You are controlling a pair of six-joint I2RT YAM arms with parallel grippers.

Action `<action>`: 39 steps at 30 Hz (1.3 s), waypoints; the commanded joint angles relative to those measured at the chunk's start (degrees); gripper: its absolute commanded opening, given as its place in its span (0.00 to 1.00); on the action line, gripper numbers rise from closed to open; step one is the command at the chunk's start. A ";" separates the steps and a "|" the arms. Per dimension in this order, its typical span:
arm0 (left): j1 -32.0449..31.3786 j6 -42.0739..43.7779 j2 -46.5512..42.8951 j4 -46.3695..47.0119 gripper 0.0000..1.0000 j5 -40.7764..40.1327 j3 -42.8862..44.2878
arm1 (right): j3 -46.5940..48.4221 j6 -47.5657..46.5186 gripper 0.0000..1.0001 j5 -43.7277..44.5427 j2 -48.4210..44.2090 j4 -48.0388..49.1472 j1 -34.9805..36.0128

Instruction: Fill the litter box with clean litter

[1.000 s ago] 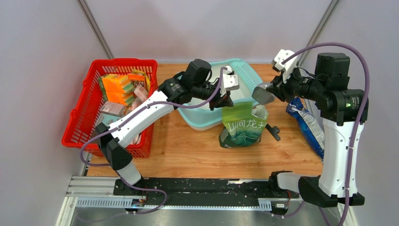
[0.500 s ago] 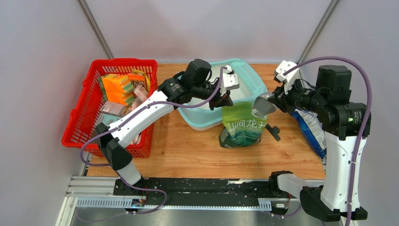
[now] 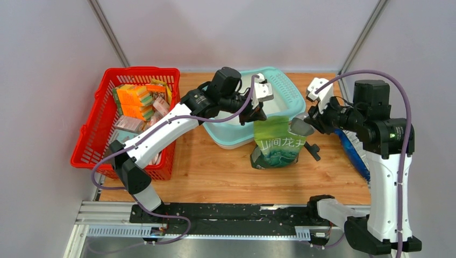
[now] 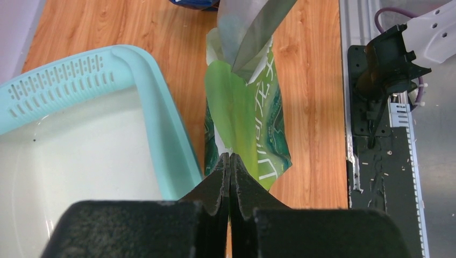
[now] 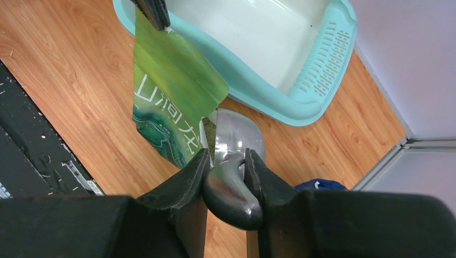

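The litter box (image 3: 289,88) is a light-teal tray at the back centre, and its whitish inside (image 4: 80,156) holds only a few specks. Some clean litter shows in the open bag. A green printed bag (image 3: 277,142) stands upright just in front of the box. My left gripper (image 3: 257,115) is shut on the bag's top edge (image 4: 230,158) and holds its mouth up. My right gripper (image 5: 226,158) is shut on the handle of a grey metal scoop (image 5: 236,134). The scoop's bowl (image 4: 253,27) dips into the bag's open mouth at its right corner.
A red mesh basket (image 3: 97,134) full of sponges and packets stands at the left. A blue bag (image 3: 352,142) lies by the right arm. A small black object (image 3: 312,149) rests on the wood beside the green bag. Grey walls close the back and sides.
The right arm has brought the scoop down and to the left, from above the bag's right side into its mouth. The left arm and the bag have stayed put.
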 commanded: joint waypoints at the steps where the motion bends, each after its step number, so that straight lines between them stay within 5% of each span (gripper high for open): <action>1: 0.72 -1.79 -3.49 4.68 0.00 0.15 2.88 | -1.71 -2.02 0.00 0.80 -2.51 -16.23 1.31; 5: 0.72 -2.75 -3.84 5.82 0.00 1.64 3.05 | -5.49 1.04 0.00 0.88 -1.28 -13.87 1.58; 11: 0.46 -7.67 -5.42 8.63 0.00 3.05 0.16 | -12.08 24.15 0.00 11.68 -3.47 5.55 1.58; 19: 0.37 -11.28 -6.65 11.45 0.00 3.40 -2.57 | -14.98 43.67 0.00 14.78 -2.51 10.75 1.58; 24: 0.20 -13.21 -5.77 13.38 0.00 3.49 -2.14 | -19.11 46.06 0.00 14.06 -1.55 12.33 1.58; 39: -0.16 -15.50 -5.94 15.32 0.00 5.07 -2.04 | -34.84 45.27 0.00 38.06 -4.88 23.93 13.70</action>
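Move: Below the right hand, which holds the scoop with its blade at the bag's rim, the green litter bag's mouth lies about 20 cm down, some 5 cm ahead and 2 cm to the left. The black clip lies on the table roughly 9 cm right and 3 cm ahead, and the litter box's middle about 16 cm left and 21 cm ahead. For the left hand, pinching the bag's flap, the mouth is some 12 cm right, 1 cm back and 13 cm below. Lowering the scoop into the green bag's mouth, the right hand sinks about 12 cm and works a little forward, while it turns some 40 degrees clockwise and tips its fingers more steeply down, its grip on the handle unchanged. The left hand keeps its pinch on the flap, first easing slightly back, then drawing it up about 5 cm. ##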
